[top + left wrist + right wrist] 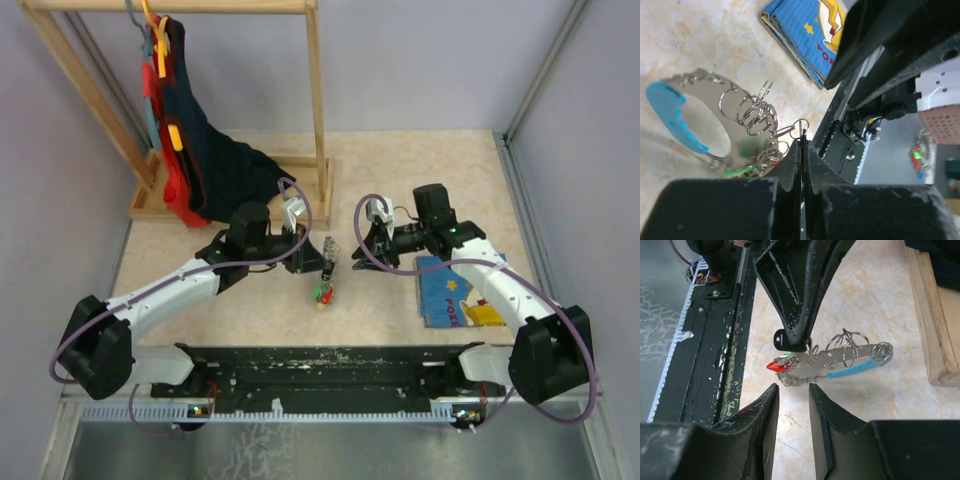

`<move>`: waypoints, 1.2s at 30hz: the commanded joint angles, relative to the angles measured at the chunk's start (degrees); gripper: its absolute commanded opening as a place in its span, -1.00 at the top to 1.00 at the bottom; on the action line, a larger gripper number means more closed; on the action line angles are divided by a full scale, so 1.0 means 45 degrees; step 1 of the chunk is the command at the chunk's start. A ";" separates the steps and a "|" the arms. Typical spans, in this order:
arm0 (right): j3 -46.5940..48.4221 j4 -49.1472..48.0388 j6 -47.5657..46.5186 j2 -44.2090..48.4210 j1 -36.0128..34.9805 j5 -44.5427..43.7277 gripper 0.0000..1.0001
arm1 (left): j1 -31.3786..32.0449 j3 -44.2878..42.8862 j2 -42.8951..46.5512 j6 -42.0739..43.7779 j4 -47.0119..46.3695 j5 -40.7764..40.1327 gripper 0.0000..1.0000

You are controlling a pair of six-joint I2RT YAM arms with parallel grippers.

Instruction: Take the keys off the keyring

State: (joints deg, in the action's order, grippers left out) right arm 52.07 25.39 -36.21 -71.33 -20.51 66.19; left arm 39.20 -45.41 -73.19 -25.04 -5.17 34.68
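Observation:
My left gripper [803, 144] is shut on a thin wire loop of the keyring [752, 114], holding it well above the tabletop. The ring's grey strap with its light-blue patch [670, 116] trails to the left, and a green key [740, 172] shows blurred beside the fingers. In the right wrist view the keyring [842, 354] hangs from the left arm's fingers [795, 305], with a red key [776, 365] and a green one at its near end. My right gripper [793, 389] stands open just short of that bunch, with nothing between its fingers. From above, the keys [324, 291] dangle between both grippers.
A folded blue picture cloth [455, 290] lies on the table under the right arm. A wooden clothes rack [315, 120] with dark and red garments stands at the back left, its base rail [925, 315] close behind the keyring. The black arm mount [330, 365] runs along the near edge.

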 commanded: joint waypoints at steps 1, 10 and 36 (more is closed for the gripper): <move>0.0452 -0.0176 -0.0162 0.0373 -0.0100 0.0598 0.38 | -0.0176 -0.0595 -0.0171 -0.3435 -0.0794 -0.0305 1.00; 0.0319 -0.0955 0.0661 0.0418 -0.0269 -0.0205 0.13 | -0.0176 -0.0559 -0.0042 -0.8616 -0.0563 -0.2152 1.00; -0.0834 -0.1866 -0.3600 0.3718 -0.4280 -0.9145 -0.07 | -0.0530 -0.3988 -0.2623 -1.2619 0.3927 -0.1871 1.00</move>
State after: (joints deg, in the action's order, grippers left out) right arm 49.87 22.28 -49.91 -55.35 -36.82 35.75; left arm 36.60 -61.56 -86.56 -79.77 11.81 25.69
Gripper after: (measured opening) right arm 0.534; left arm 0.008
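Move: The left hand already pinches a small ring of the keyring, whose middle hangs about 4 cm below its fingertips, with the red and green keys some 6 cm back and 7 cm down. From the open, empty right hand, the keyring lies about 7 cm to the left, level fore and aft and roughly 4 cm lower; those keys are about 8 cm left, 6 cm back and 7 cm down. Left hand, still pinching, carries the keyring forward 6 cm, turning 65 degrees; right rises 4 cm, rolling, opening wider. ##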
